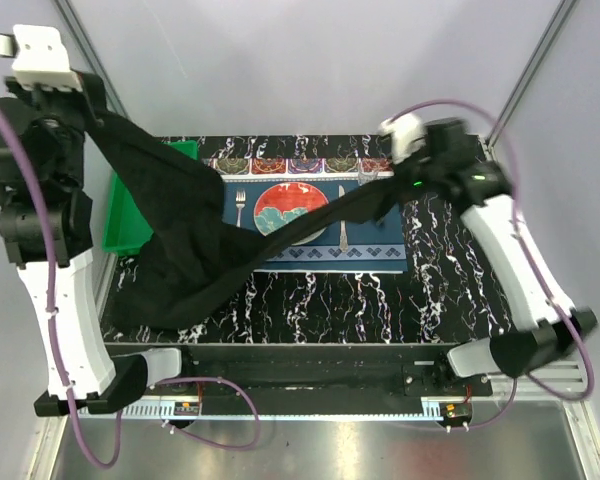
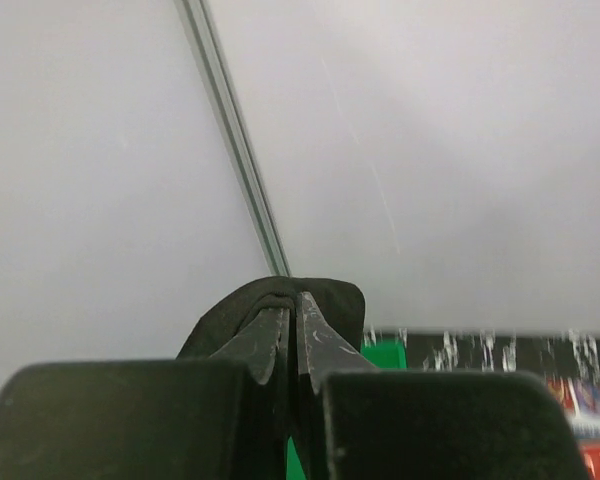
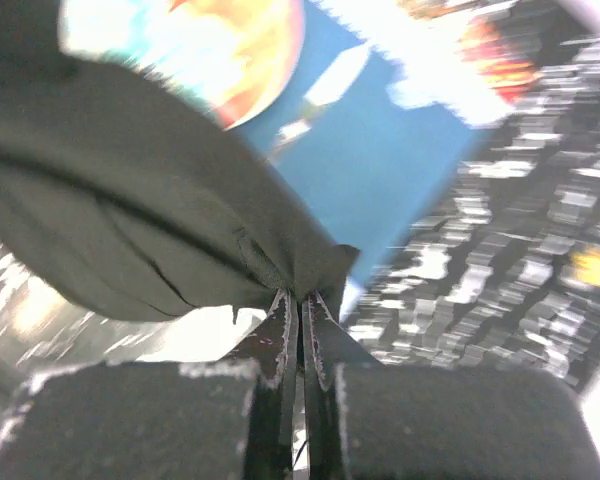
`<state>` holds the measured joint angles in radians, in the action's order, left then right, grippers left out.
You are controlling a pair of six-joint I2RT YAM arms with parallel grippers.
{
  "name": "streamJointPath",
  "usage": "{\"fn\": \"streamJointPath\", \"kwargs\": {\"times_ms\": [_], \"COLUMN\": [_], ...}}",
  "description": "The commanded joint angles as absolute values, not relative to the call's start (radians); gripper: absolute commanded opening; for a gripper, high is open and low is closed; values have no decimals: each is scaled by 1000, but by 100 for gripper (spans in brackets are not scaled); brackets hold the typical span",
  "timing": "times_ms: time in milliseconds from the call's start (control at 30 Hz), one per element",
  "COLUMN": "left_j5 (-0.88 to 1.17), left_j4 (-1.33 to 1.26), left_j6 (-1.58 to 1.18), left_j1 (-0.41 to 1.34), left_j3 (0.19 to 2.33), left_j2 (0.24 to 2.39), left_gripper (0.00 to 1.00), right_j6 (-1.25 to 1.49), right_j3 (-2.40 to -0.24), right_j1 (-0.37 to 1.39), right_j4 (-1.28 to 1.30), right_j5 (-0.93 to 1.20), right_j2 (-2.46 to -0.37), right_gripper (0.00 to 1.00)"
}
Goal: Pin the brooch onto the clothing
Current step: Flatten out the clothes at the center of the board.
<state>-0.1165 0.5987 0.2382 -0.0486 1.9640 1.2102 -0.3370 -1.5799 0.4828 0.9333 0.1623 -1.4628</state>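
The black clothing (image 1: 180,230) hangs stretched between both arms, and its lower part lies bunched on the marbled table. My left gripper (image 1: 92,118) is raised high at the back left. In the left wrist view it (image 2: 292,300) is shut on a fold of the clothing (image 2: 335,300). My right gripper (image 1: 388,192) is low over the blue placemat's right part. Its jaws (image 3: 302,298) are shut on another edge of the clothing (image 3: 180,220), and that view is blurred. The brooch is a small yellow blur on the marbled table in the right wrist view.
A blue patterned placemat (image 1: 375,245) with a printed red-and-teal plate (image 1: 285,205) lies mid-table, partly under the clothing. A green bin (image 1: 130,215) stands at the table's left edge. Grey walls and metal frame posts (image 2: 235,140) enclose the table.
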Motion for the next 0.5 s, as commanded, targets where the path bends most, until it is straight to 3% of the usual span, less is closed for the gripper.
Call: {"fn": "streamJointPath", "kwargs": {"times_ms": [0,233,467], "left_j5": [-144,-135,-150], "left_j4": [525,339,224], "left_j6": [248,204,169], "left_j1": [-52,-54,-54], "left_j3": [2190,2287,2299], "left_j2": [1270,1250,1174], "left_gripper": [0,0,0], "right_j6": [-435,-428,-388], "right_j3": [-1742,-1957,-2130], "right_j1": [254,80,75], "right_j4": [968,842,736], "right_j5": [106,-125,-380], "right_j2": [-1287,-1221,-1178], "right_gripper": [0,0,0]}}
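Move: The clothing is already pinched in both my hands, with the plate marking the board's centre. From my right hand the plate is about 8 cm ahead, 16 cm to the left and 25 cm below; the knife is 7 ahead and 6 left, the glass some 17 straight ahead, the brooch box about 15 ahead and 22 right. From my left hand the plate is roughly 8 ahead, 26 right and 56 below, the green tray 11 ahead and 4 left. I sweep my right hand quickly up almost 30 cm and about 20 cm to the right, away from my left hand, swinging its fingers from pointing down to slightly above level and turning it clockwise. Meanwhile I raise my left hand some 15 cm and draw it back about 9, tipping its fingers up. Both grippers stay shut on the clothing. ##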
